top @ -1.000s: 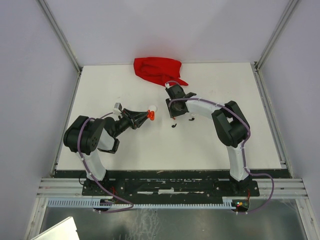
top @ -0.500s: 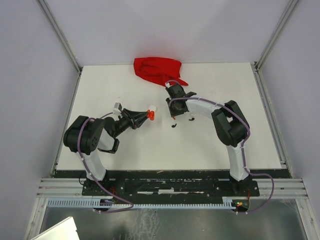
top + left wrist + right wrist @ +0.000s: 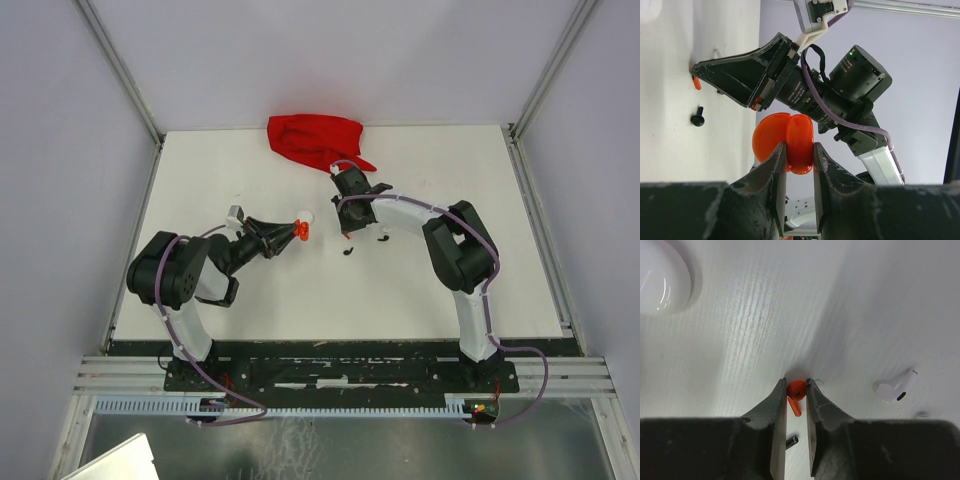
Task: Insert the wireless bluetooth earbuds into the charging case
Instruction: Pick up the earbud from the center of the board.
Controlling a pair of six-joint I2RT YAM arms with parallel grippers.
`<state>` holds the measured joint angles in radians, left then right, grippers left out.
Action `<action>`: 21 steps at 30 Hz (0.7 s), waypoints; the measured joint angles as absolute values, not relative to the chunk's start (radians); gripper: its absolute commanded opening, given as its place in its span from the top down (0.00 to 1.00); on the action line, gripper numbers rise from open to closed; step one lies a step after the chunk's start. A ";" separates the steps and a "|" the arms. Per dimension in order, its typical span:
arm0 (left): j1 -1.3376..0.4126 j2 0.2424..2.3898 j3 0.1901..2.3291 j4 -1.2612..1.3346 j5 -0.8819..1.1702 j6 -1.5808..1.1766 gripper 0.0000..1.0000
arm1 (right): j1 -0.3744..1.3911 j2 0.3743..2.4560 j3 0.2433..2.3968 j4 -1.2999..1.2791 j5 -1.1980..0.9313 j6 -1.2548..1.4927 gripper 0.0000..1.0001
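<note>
My left gripper [image 3: 799, 150] is shut on an orange-red charging case [image 3: 790, 142], held above the table with its lid open; from above the case [image 3: 301, 231] shows at that gripper's tip [image 3: 290, 232]. My right gripper [image 3: 796, 386] points down at the table, both fingers pressed against a small red earbud [image 3: 796, 390] that lies on the surface. From above, the right gripper [image 3: 345, 231] is just right of the case. A white earbud [image 3: 894, 388] lies to its right. A black earbud [image 3: 698, 119] lies near it.
A round white case [image 3: 660, 282] sits on the table left of the right gripper, also seen from above as a white case [image 3: 307, 215]. Two black earbuds [image 3: 348, 250] [image 3: 383, 237] lie near the right arm. A red cloth [image 3: 315, 140] lies at the back edge.
The right gripper's jaws have narrowed onto the red earbud. Neither arm has visibly shifted, and the left gripper still holds the orange-red case.
</note>
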<state>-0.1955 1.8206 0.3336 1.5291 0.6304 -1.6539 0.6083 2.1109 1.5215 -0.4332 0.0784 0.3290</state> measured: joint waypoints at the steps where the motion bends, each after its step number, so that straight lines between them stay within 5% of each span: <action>1: -0.196 1.821 0.334 1.529 0.630 -1.654 0.97 | 0.608 2.111 1.522 -0.432 0.079 0.328 0.96; 10: -0.196 1.821 0.334 1.529 0.631 -1.654 0.97 | 0.608 2.022 1.404 -0.313 0.060 0.316 0.98; 21: -0.203 1.837 0.366 1.529 0.637 -1.656 0.97 | 0.608 1.605 1.110 0.074 -0.040 0.308 0.98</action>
<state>-0.2028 1.8370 0.3664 1.5291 0.6373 -1.6558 0.6083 1.6047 1.1103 0.0738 -0.0399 0.3077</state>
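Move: The orange earbud is already between the right fingertips, down at the board. The orange case that it belongs in lies about 8 cm back, 8 cm to the left and 12 cm above this hand; it sits in the left fingertips, roughly 1 cm ahead and 1 cm right of the left hand. Near the right hand at board level: a black earbud 4 cm straight back, a white disc 4 cm ahead and 8 cm left, and a white earbud 3 cm ahead and 5 cm right. Keeping its pinch on the orange earbud, the right hand lifts it off the board, slow at first and then fast, almost straight up by about 15 cm. As it climbs, the wrist tips some 35 degrees, swinging the fingers from steeply down to point more outward and left, and the hand comes nearer the case. ##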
